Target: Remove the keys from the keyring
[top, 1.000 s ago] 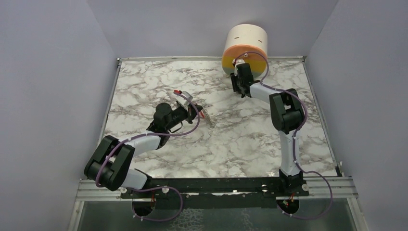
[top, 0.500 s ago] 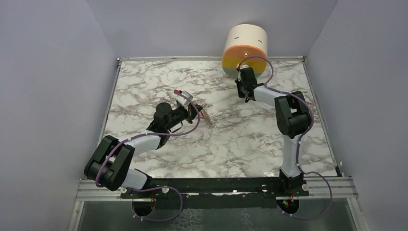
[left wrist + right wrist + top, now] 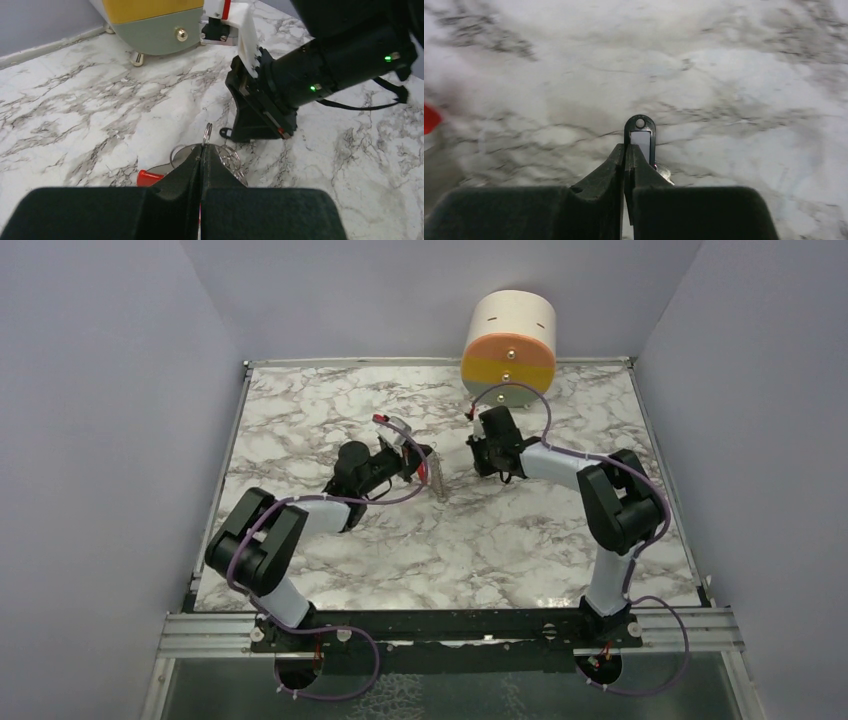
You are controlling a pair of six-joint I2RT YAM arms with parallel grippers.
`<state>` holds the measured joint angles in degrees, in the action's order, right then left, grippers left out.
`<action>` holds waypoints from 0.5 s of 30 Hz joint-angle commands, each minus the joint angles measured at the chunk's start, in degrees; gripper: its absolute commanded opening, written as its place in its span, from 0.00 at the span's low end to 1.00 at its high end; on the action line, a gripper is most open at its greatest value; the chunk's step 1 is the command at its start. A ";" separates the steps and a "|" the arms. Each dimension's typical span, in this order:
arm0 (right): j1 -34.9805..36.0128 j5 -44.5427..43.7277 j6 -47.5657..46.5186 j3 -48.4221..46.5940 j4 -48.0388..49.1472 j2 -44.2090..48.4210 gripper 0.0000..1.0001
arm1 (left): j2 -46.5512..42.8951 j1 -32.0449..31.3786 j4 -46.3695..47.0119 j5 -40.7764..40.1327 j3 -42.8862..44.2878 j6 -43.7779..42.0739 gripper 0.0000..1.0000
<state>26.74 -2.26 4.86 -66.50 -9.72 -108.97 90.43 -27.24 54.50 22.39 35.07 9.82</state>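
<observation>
My left gripper (image 3: 428,468) (image 3: 201,148) is shut on the keyring (image 3: 207,134), a thin metal loop that stands up out of its fingertips. Below it hang the keys: a red plastic-headed piece (image 3: 148,176) and silvery rings and strip (image 3: 231,159), which also show in the top view (image 3: 438,484). My right gripper (image 3: 478,455) (image 3: 625,148) is shut, low over the marble just right of the keys. A small black tag (image 3: 640,134) with a pale window and a hole pokes out past its tips, also seen in the left wrist view (image 3: 226,133). I cannot tell whether it is gripped.
A round cream, orange and grey container (image 3: 508,340) (image 3: 150,25) stands at the back edge of the marble table (image 3: 330,410). Grey walls close in on the table at the left, right and back.
My right gripper has come from the container down and left to the keys. My left gripper has shifted up and right with the keyring, and its arm has swung in.
</observation>
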 commanded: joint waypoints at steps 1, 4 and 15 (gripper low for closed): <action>2.21 6.67 1.67 0.72 -0.62 4.85 0.03 | 8.17 0.17 5.58 1.79 -0.34 2.24 0.00; 2.31 4.54 1.34 -0.18 -0.59 6.13 0.05 | 13.71 0.21 6.14 2.24 2.50 3.37 0.00; 2.26 -3.23 -0.38 -2.05 -0.40 5.02 0.34 | 24.40 2.09 6.75 1.03 8.00 7.59 0.00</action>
<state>29.10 -3.57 5.10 -67.26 -10.50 -103.83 114.76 -25.74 59.42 23.09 42.37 15.79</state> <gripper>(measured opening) 0.329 0.009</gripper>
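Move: The black tag with its key lies right at the right hand's closed fingertips, about 1 cm ahead of the hand point and 2 cm below. From there the red-and-metal keyring hangs some 12 cm left, 5 cm back and 6 cm higher. It dangles about 7 cm under the left hand, roughly 1 cm back; the table spot for it is about 15 cm below that hand and 3 cm back. The tag is about 5 cm ahead of the left hand, 12 cm right and 16 cm down. The tag and key are drawn a last 3 cm left and slightly back, low over the table under the right fingertips; then that hand comes free, rising about 4 cm, easing a little forward and right as its fingers open to a third. Meanwhile the keyring, still pinched by a ring in the shut left fingers, is lowered about 12 cm and some 3 cm forward towards the table, the hand tipping down about 15 degrees. ##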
